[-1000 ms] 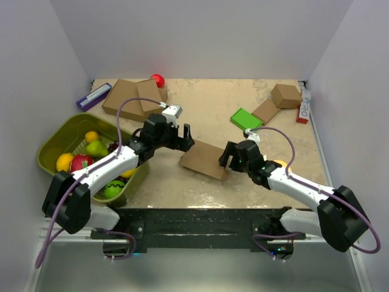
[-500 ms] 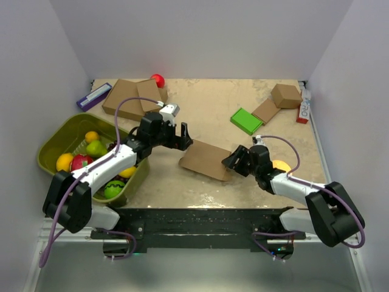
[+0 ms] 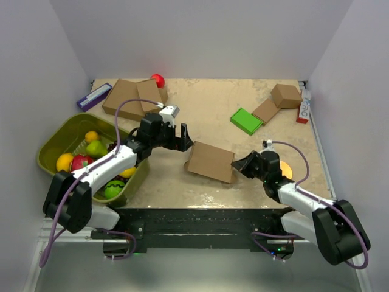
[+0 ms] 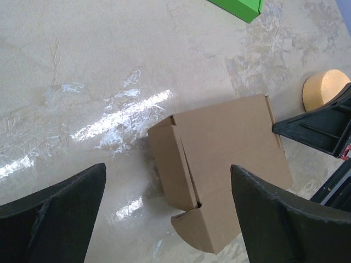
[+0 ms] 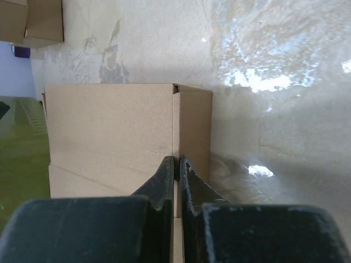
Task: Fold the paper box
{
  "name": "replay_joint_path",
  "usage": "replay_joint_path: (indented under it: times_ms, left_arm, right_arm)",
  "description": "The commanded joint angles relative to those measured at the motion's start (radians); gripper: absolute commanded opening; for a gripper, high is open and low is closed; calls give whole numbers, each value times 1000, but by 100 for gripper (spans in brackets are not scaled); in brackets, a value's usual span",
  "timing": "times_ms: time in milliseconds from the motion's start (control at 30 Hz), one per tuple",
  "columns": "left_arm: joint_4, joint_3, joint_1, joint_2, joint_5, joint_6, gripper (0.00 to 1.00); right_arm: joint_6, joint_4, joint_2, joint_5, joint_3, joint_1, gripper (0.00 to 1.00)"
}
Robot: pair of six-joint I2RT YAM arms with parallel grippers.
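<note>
The paper box [image 3: 209,161] lies near the table's front middle, a brown cardboard mailer with its top panel over standing side walls at both ends. In the left wrist view the paper box [image 4: 225,159] shows a rounded tab at its near corner. My left gripper [image 3: 180,139] hovers over its left end, jaws wide open and empty [image 4: 167,181]. My right gripper [image 3: 238,163] meets the box's right edge. In the right wrist view its fingers [image 5: 177,160] are shut on the thin upright wall of the paper box [image 5: 109,131], with a strip of cardboard showing between them.
An olive bin [image 3: 61,131] holding fruit stands at the left. Stacked brown boxes [image 3: 130,97], a red ball [image 3: 157,79] and a purple item [image 3: 94,96] sit at the back left. A green block [image 3: 246,120], small brown box [image 3: 285,94] and yellow disc [image 3: 282,168] lie right.
My right gripper closed on the box's right edge and drew back to the right; the box shifted right with it. The left arm stayed almost still, open.
</note>
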Motion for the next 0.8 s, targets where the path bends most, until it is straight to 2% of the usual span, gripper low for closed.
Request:
replay_joint_path:
  times_ms: [0, 300, 567, 767]
  left_arm:
    - [81, -16, 12, -30, 43, -40, 99]
    - [202, -58, 12, 96, 166, -136, 99]
    - [218, -32, 14, 229, 155, -167, 100]
    - [405, -59, 1, 304, 318, -285, 98]
  right_arm:
    - [-3, -75, -55, 4, -38, -29, 0]
    - [-20, -75, -43, 7, -44, -37, 0]
    - [-19, -64, -48, -1, -52, -37, 0]
    - [-29, -53, -48, 2, -50, -39, 0]
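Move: Below and to the right of the open left hand lies the paper box, its middle some 10 cm right, 5 cm back and 11 cm down; the green box is about 21 cm right, 10 cm ahead and 13 cm below that hand. From the right hand, already shut at the paper box's right-hand top edge, the paper box's middle lies about 7 cm left and 1 cm ahead, the green box 14 cm ahead and 5 cm right, and the yellow disc 17 cm right, 2 cm back. Sinking about 7 cm and easing some 4 cm right, the left hand comes down towards the paper box's left side with its fingers still wide open, tipping roughly 15 degrees further downward so that they straddle the line of that wall; whether they touch can't be seen. The right hand draws about 1 cm to the right at first, then holds still, its shut fingertips kept on the box's right edge. ##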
